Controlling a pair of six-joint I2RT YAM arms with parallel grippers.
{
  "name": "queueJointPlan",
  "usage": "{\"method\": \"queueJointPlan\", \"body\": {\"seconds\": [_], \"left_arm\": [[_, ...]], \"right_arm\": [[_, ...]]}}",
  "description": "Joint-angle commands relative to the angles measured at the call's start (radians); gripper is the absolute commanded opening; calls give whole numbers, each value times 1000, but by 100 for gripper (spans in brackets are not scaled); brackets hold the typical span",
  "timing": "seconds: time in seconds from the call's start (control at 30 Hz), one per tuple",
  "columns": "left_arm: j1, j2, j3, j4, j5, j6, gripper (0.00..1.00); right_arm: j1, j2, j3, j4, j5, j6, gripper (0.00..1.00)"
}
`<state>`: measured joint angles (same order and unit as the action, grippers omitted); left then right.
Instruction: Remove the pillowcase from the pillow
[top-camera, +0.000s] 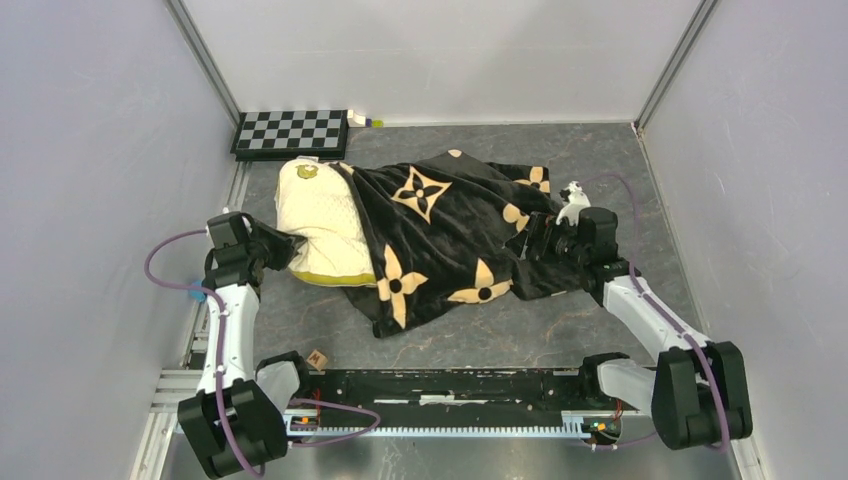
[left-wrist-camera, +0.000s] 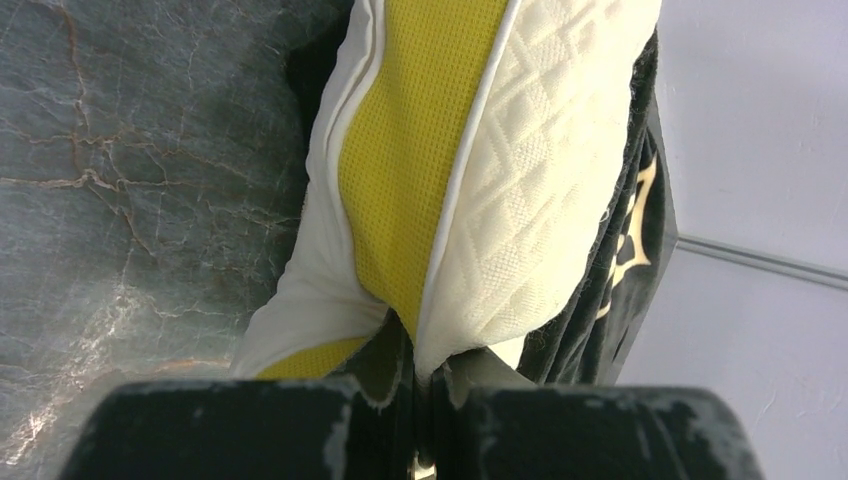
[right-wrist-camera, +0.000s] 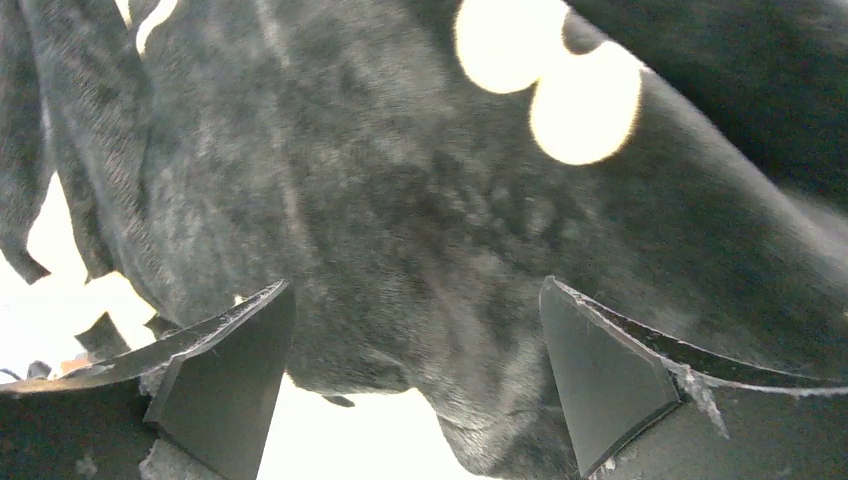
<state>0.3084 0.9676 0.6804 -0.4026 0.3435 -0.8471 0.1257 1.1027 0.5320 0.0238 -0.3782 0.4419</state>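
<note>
The cream-white quilted pillow (top-camera: 320, 225) lies left of centre, its left half bare and its right half inside the black pillowcase (top-camera: 450, 230) with tan flowers. My left gripper (top-camera: 285, 245) is shut on the pillow's near left corner. In the left wrist view the gripper (left-wrist-camera: 430, 375) pinches that corner where the yellow side band (left-wrist-camera: 410, 150) ends, with the pillowcase (left-wrist-camera: 625, 260) behind it. My right gripper (top-camera: 535, 240) is at the pillowcase's right edge. In the right wrist view the gripper (right-wrist-camera: 415, 330) is open, with the black fabric (right-wrist-camera: 400, 200) hanging between its wide-apart jaws.
A black-and-white checkerboard (top-camera: 291, 132) lies at the back left, with a small white and yellow object (top-camera: 362, 120) beside it. A small wooden block (top-camera: 318, 359) sits near the front rail (top-camera: 450, 385). Grey walls close in the left, right and back.
</note>
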Motion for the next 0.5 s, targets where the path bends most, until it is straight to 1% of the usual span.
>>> {"method": "queueJointPlan", "body": {"seconds": [0.0,0.07,0.2,0.33,0.4,0.47], "left_arm": [[-2,-46,32,-12,81,94,2],[-12,-52,45,-40,66,118,2],[-38,-63,40,-40,16,140,2],[-47,-60,36,-41,18,149,2],[-53,-61,33,-41,16,150,2],[-61,-64,37,-47,9,156,2]], "right_arm": [[50,67,30,111,-114,-56,98],[86,119,58,125,-127,-55,98],[141,215,110,170,-91,-34,97],[144,314,169,249,-41,-5,98],[140,360,216,263,-3,-4,98],[135,402,263,287,1,24,98]]}}
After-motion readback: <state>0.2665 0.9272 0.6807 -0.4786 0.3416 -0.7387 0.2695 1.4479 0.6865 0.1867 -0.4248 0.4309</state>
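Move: The right hand hangs open over the right part of the pillowcase, whose middle lies about 16 cm to its left, level ahead and some 5 cm lower. The two-petal flower is roughly 5 cm ahead and 3 cm left, the lower-right flower about 10 cm back and 10 cm left, and the pillow some 44 cm left and 3 cm ahead. From the left hand, still gripping the pillow's edge, the pillowcase's middle is about 36 cm right, level ahead and 9 cm lower. With its fingers wide open, the right hand sweeps about 6 cm left over the dark pillowcase towards its middle, sinking some 2 cm and turning about 10 degrees counter-clockwise, then runs forward roughly 4 cm, low across the cloth, ending with a raised fold beside one finger. Meanwhile the left hand keeps its pinch on the pillow's edge and eases some 2 cm back and to the right, turning slightly clockwise. ##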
